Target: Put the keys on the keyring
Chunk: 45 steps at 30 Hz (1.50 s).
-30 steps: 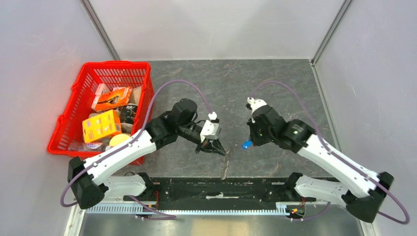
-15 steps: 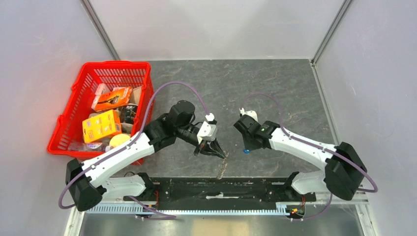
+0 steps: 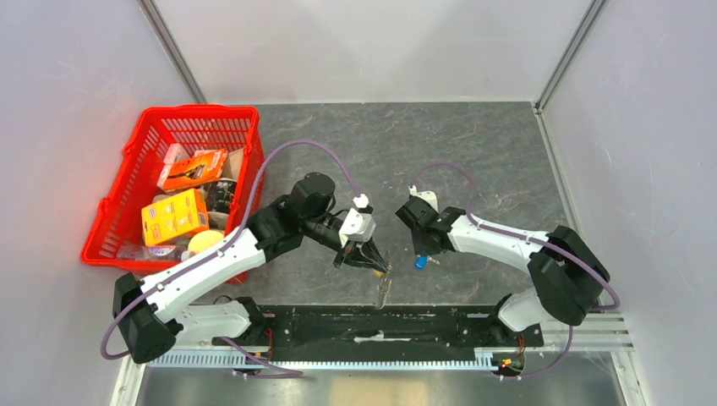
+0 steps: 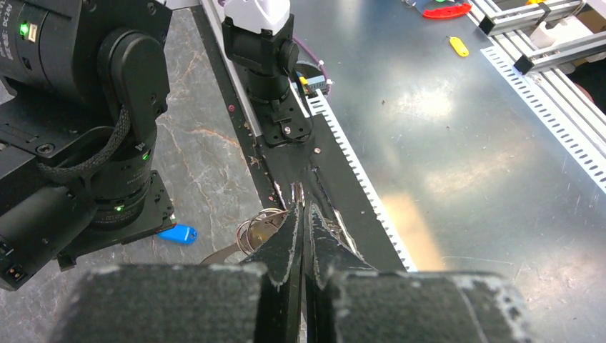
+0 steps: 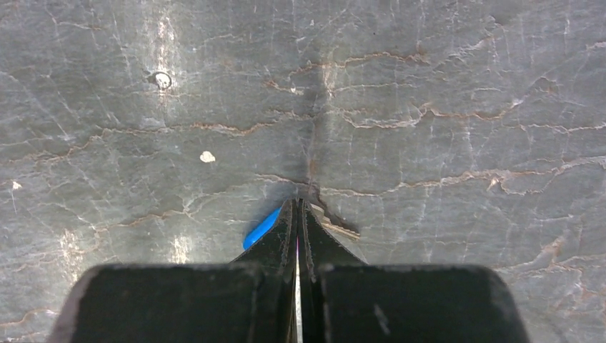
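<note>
My left gripper (image 3: pixel 378 265) (image 4: pixel 301 207) is shut on the keyring (image 4: pixel 243 233), a thin silver loop showing just left of its fingertips. A yellow-gold key (image 4: pixel 261 226) sits inside that loop. The silver chain (image 3: pixel 385 289) dangles below toward the table's near edge. My right gripper (image 3: pixel 420 255) (image 5: pixel 298 204) is shut on the blue key (image 3: pixel 419 264) (image 5: pixel 259 229) (image 4: pixel 177 234) and stands low over the grey table. Its blue head sticks out left of the fingers and its metal blade (image 5: pixel 341 229) out to the right. A short gap separates the two grippers.
A red basket (image 3: pixel 203 110) with orange boxes and other items stands at the left, beside the left arm. A black rail (image 3: pixel 380 326) and a slotted metal strip (image 3: pixel 338 365) run along the near edge, where the arm bases are bolted.
The right arm has moved down, carrying the blue key low over the table. The left gripper and keyring have barely shifted.
</note>
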Each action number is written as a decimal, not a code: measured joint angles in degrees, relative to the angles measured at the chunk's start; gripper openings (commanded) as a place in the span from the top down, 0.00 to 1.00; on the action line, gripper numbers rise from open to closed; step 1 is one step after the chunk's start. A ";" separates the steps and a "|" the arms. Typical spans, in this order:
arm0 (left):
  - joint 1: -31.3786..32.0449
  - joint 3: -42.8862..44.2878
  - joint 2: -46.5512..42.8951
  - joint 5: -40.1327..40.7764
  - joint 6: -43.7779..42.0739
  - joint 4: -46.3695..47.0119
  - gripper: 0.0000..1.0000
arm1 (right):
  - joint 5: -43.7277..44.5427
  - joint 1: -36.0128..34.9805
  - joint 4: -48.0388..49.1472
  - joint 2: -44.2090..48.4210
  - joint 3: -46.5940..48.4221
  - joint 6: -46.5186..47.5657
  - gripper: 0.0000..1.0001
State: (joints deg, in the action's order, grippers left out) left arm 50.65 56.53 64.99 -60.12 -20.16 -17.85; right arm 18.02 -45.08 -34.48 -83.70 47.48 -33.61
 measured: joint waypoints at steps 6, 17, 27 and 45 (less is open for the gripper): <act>0.04 -0.04 0.02 0.00 0.04 0.02 0.98 | -0.15 0.33 1.22 -1.18 0.00 -0.20 0.72; 0.31 -0.15 0.09 0.00 0.17 0.39 0.98 | -0.87 0.33 -5.35 15.82 3.89 1.81 0.58; 0.66 -0.15 0.22 -0.50 3.82 2.97 0.98 | -15.32 0.42 -15.10 35.69 17.84 11.19 0.55; 0.85 -5.68 0.63 0.15 28.44 24.48 0.98 | -49.37 0.42 -13.92 36.09 21.03 17.16 0.58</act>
State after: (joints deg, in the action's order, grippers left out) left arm 51.51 50.85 65.63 -59.96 8.27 6.63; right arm -31.35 -44.66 -48.40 -47.62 68.51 -16.45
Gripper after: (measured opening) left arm 0.029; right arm 0.421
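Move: My left hand holds the keyring at its fingertips, its bulk hanging some 2 cm below them. From my right hand, low over the table, the keyring is about 14 cm back, 11 cm to the left and 21 cm up, with its yellow tag 2 cm farther left. The blue-tagged keys are still pinched in my right fingertips, about 1 cm back and 1 cm down. I open my right fingers to a bit under half and let go of the keys on the table. Then I lift that hand nearly 30 cm, swinging about 13 cm back and 6 cm left towards the keyring, turning the fingers from down to pointing left. My left hand keeps its pinch, later easing about 2 cm right and 2 cm up while rolling some 15 degrees. ##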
